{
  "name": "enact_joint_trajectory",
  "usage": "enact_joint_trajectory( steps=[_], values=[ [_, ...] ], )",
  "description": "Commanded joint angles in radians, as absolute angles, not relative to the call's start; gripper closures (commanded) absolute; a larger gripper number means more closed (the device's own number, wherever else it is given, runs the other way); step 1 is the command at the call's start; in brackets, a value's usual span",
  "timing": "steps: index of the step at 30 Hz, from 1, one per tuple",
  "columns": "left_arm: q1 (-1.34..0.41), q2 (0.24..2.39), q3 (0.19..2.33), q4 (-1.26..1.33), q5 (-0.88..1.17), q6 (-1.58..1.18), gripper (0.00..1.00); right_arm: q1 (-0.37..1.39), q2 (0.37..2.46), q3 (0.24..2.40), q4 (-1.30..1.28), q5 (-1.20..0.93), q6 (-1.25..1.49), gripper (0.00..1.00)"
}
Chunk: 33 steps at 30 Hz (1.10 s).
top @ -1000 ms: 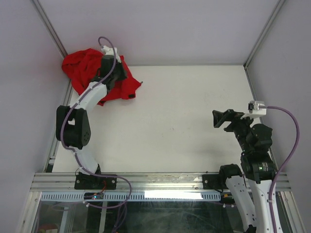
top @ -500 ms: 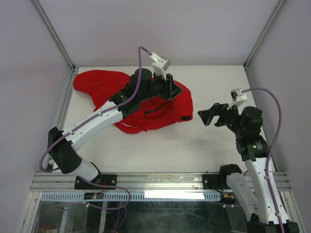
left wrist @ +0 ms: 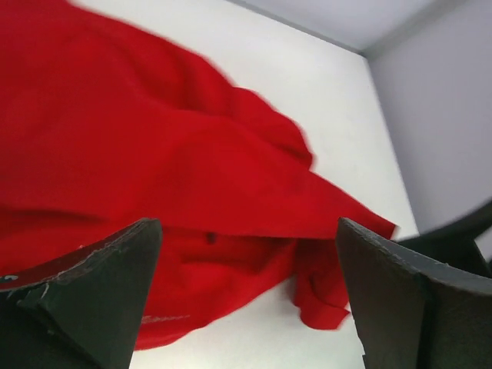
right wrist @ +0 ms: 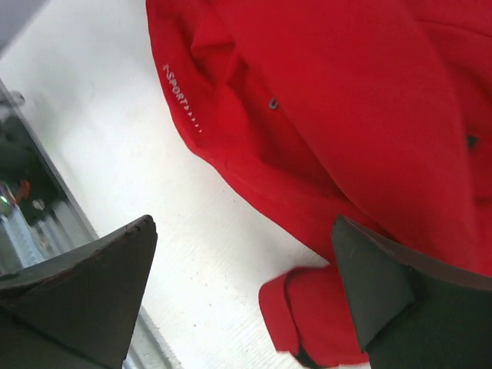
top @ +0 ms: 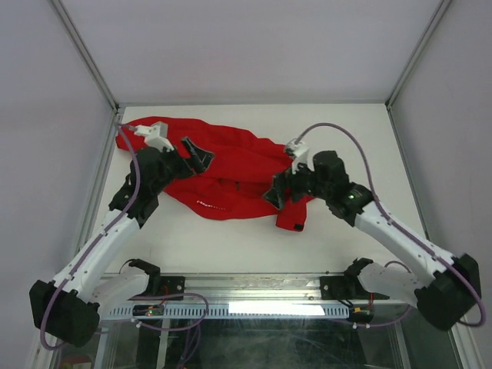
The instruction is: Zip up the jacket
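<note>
The bright red jacket lies crumpled in a long band across the back half of the white table, one sleeve end with a small dark tag reaching toward the front. My left gripper hovers open over its left part, holding nothing. My right gripper is open above its right end. In the left wrist view the jacket fills the space beyond my left gripper. In the right wrist view small white lettering shows on the jacket, and the folded cuff lies by my right gripper.
Grey enclosure walls and aluminium posts bound the table on the left, back and right. A metal rail with the arm bases runs along the front edge. Bare white table lies in front of the jacket.
The left gripper dragged the jacket out of the back left corner toward the middle, opened and let it go, then drew back left. The right arm swung in over the jacket's right end.
</note>
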<state>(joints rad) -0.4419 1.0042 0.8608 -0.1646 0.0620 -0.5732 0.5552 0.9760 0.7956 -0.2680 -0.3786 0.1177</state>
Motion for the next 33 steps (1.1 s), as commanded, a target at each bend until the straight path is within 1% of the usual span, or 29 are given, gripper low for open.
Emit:
enact_joint_trajectory(
  steps=[1,5,8,14,19,21,23,24,25,27,28,29,33],
  values=[
    [-0.274,0.902,0.708,-0.169,0.029,-0.716,0.01,0.713,1.176,0.937,-0.178,-0.232,-0.042,0.0],
    [-0.088,0.877,0.569,-0.139,0.088,-0.803,0.01,0.873,1.428,1.084,-0.223,-0.103,-0.191,0.01],
    [-0.009,0.89,0.498,-0.117,0.132,-0.841,0.01,0.924,1.588,1.194,-0.262,-0.123,-0.242,0.01],
    [0.007,0.876,0.476,-0.109,0.137,-0.847,0.01,0.967,1.858,1.378,-0.332,-0.106,-0.313,0.0],
    [0.006,0.88,0.422,-0.049,0.18,-0.883,0.01,0.959,2.016,1.49,-0.372,-0.099,-0.344,0.01],
    [0.008,0.884,0.411,-0.037,0.196,-0.884,0.01,0.953,2.085,1.533,-0.387,-0.065,-0.338,0.02],
    [0.007,0.885,0.414,-0.034,0.218,-0.882,0.01,0.939,2.133,1.571,-0.392,-0.014,-0.31,0.13],
    [0.005,0.883,0.419,-0.034,0.229,-0.88,0.01,0.928,2.147,1.594,-0.4,-0.013,-0.295,0.25],
    [0.006,0.879,0.424,-0.034,0.236,-0.877,0.01,0.921,2.156,1.619,-0.416,-0.022,-0.282,0.4],
    [0.005,0.864,0.44,-0.04,0.25,-0.862,0.01,0.915,2.148,1.678,-0.447,-0.036,-0.263,0.78],
    [0.005,0.854,0.45,-0.047,0.251,-0.857,0.01,0.914,2.136,1.712,-0.46,-0.043,-0.259,0.92],
    [0.006,0.842,0.465,-0.055,0.25,-0.848,0.01,0.914,2.12,1.752,-0.479,-0.052,-0.253,1.0],
    [0.007,0.819,0.582,-0.12,0.269,-0.769,0.01,0.889,2.045,1.97,-0.554,-0.096,-0.189,1.0]
  ],
)
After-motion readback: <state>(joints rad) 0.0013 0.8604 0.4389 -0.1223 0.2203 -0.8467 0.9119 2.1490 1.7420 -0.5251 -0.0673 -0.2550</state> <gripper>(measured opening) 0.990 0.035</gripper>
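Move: The jacket's near edge, just right of the white X-SPORT lettering, lies about 18 cm left and 5 cm ahead of the right hand, roughly 19 cm below. Around it on the same level, the lettering is 21 cm left and 3 ahead, a small dark tab 14 left and 9 ahead, and the cuff with the black patch almost beneath the hand, 3 cm back and 2 right. From the left hand that edge is some 4 cm right, 2 back and 23 below. The right fingers close and pinch the jacket's near edge beside the lettering, after the open hand sweeps nearly 20 cm left and down about 18 cm, tipping its fingers down; then the grip goes on as it lifts some 4 cm and carries the edge forward. The left hand, open throughout, swings left off the jacket's middle and sinks about 15 cm, turning counter-clockwise. ##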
